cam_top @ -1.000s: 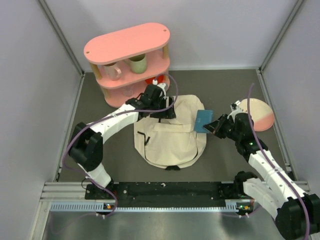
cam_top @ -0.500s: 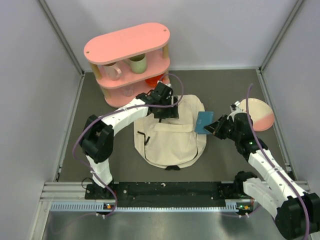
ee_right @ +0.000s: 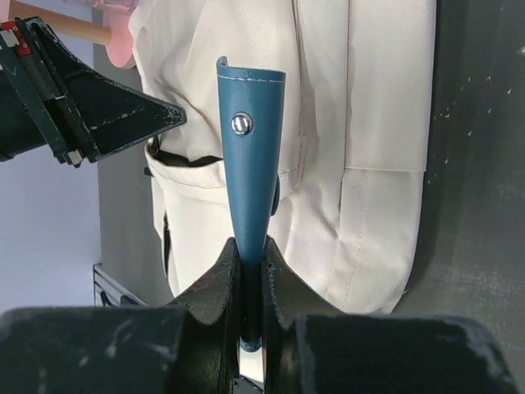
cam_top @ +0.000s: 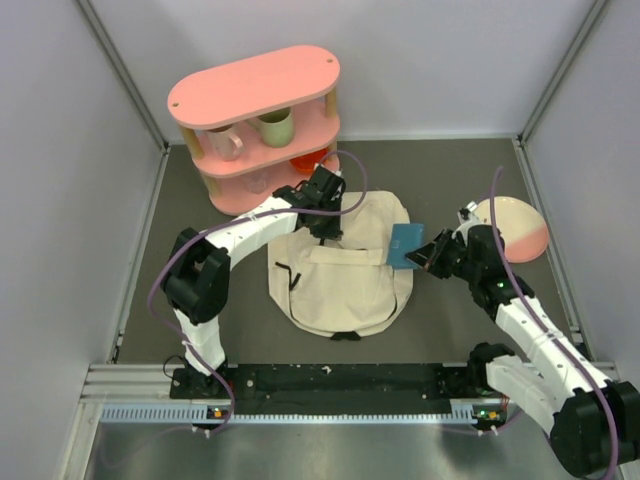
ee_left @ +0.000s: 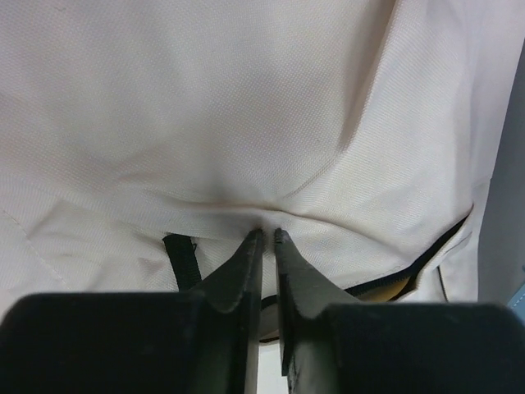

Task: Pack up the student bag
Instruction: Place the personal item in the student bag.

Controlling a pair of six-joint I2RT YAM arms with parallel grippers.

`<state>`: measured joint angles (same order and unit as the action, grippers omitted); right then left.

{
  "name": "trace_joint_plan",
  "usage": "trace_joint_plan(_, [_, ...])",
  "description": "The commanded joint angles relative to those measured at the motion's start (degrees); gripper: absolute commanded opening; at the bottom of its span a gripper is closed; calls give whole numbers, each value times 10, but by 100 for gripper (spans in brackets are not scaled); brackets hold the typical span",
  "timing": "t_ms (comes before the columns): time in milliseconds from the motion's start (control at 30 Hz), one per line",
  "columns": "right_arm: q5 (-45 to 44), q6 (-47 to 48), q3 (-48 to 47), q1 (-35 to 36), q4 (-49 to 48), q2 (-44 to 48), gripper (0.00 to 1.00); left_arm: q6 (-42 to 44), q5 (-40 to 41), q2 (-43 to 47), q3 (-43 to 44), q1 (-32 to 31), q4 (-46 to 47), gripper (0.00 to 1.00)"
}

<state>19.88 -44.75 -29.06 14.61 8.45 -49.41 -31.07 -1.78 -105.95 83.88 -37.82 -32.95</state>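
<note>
The cream student bag (cam_top: 340, 280) lies flat in the middle of the dark table, its zipper opening toward the back. My left gripper (cam_top: 330, 228) is at the bag's top left edge. In the left wrist view (ee_left: 267, 233) its jaws are shut on a puckered fold of the bag's fabric (ee_left: 246, 107). My right gripper (cam_top: 428, 255) is shut on a blue snap-button case (cam_top: 407, 243) and holds it over the bag's right edge. In the right wrist view the case (ee_right: 250, 148) stands up from the gripper (ee_right: 250, 246) in front of the bag (ee_right: 369, 123).
A pink two-tier shelf (cam_top: 255, 90) with mugs stands at the back left, close behind my left gripper. A pink and cream plate (cam_top: 520, 228) lies at the right wall. My left arm's gripper (ee_right: 82, 107) shows at the upper left of the right wrist view.
My left gripper has moved right along the bag's top edge and settled on the fabric. My right gripper with the blue case has hardly moved.
</note>
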Motion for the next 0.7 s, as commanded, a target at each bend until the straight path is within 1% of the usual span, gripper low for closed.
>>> trace_joint_plan(0, [17, -4, -35, 3, -38, -4, 0, 10, -18, -8, 0, -6, 5, 6])
trace_joint_plan(33, [25, -3, -36, 4, -41, -5, 0, 11, -17, -7, -1, -6, 6, 0])
trace_joint_plan(267, [64, -8, -41, 4, -69, -11, 0, 19, -20, 28, 8, -5, 24, 0])
trace_joint_plan(500, [81, -13, -44, 3, -80, -26, 0, 22, -3, 87, 19, -6, 42, 0])
trace_joint_plan(600, [85, -14, -44, 4, -80, -34, 0, 22, -2, 98, 18, -5, 45, 0])
trace_joint_plan(667, [88, -15, -43, 7, -97, -37, 0, 18, -5, 105, 15, -6, 46, 0])
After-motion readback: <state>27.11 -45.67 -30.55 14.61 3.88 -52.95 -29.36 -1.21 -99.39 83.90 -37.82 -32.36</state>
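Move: The upper edge of the student bag's open end lies right between the left fingertips, at most 1 cm below. A small black tab is about 3 cm to their left, and the mouth's middle some 4 cm right and 2 cm back. From the right hand, that mouth middle is roughly 16 cm left, 4 cm ahead and 6 cm down. The blue personal item in its grip has its middle about 3 cm left and 4 cm ahead; the plate stands some 21 cm right, 9 cm ahead and 7 cm down. Shut the left fingers on the cloth at the upper edge of the bag's mouth, stay there briefly, then raise the pinched edge straight up about 5 cm, tilting the wrist back slightly. Meanwhile bring the right gripper, still gripping the blue personal item, about 2 cm left towards the mouth and a little up, with a slight counter-clockwise turn. ##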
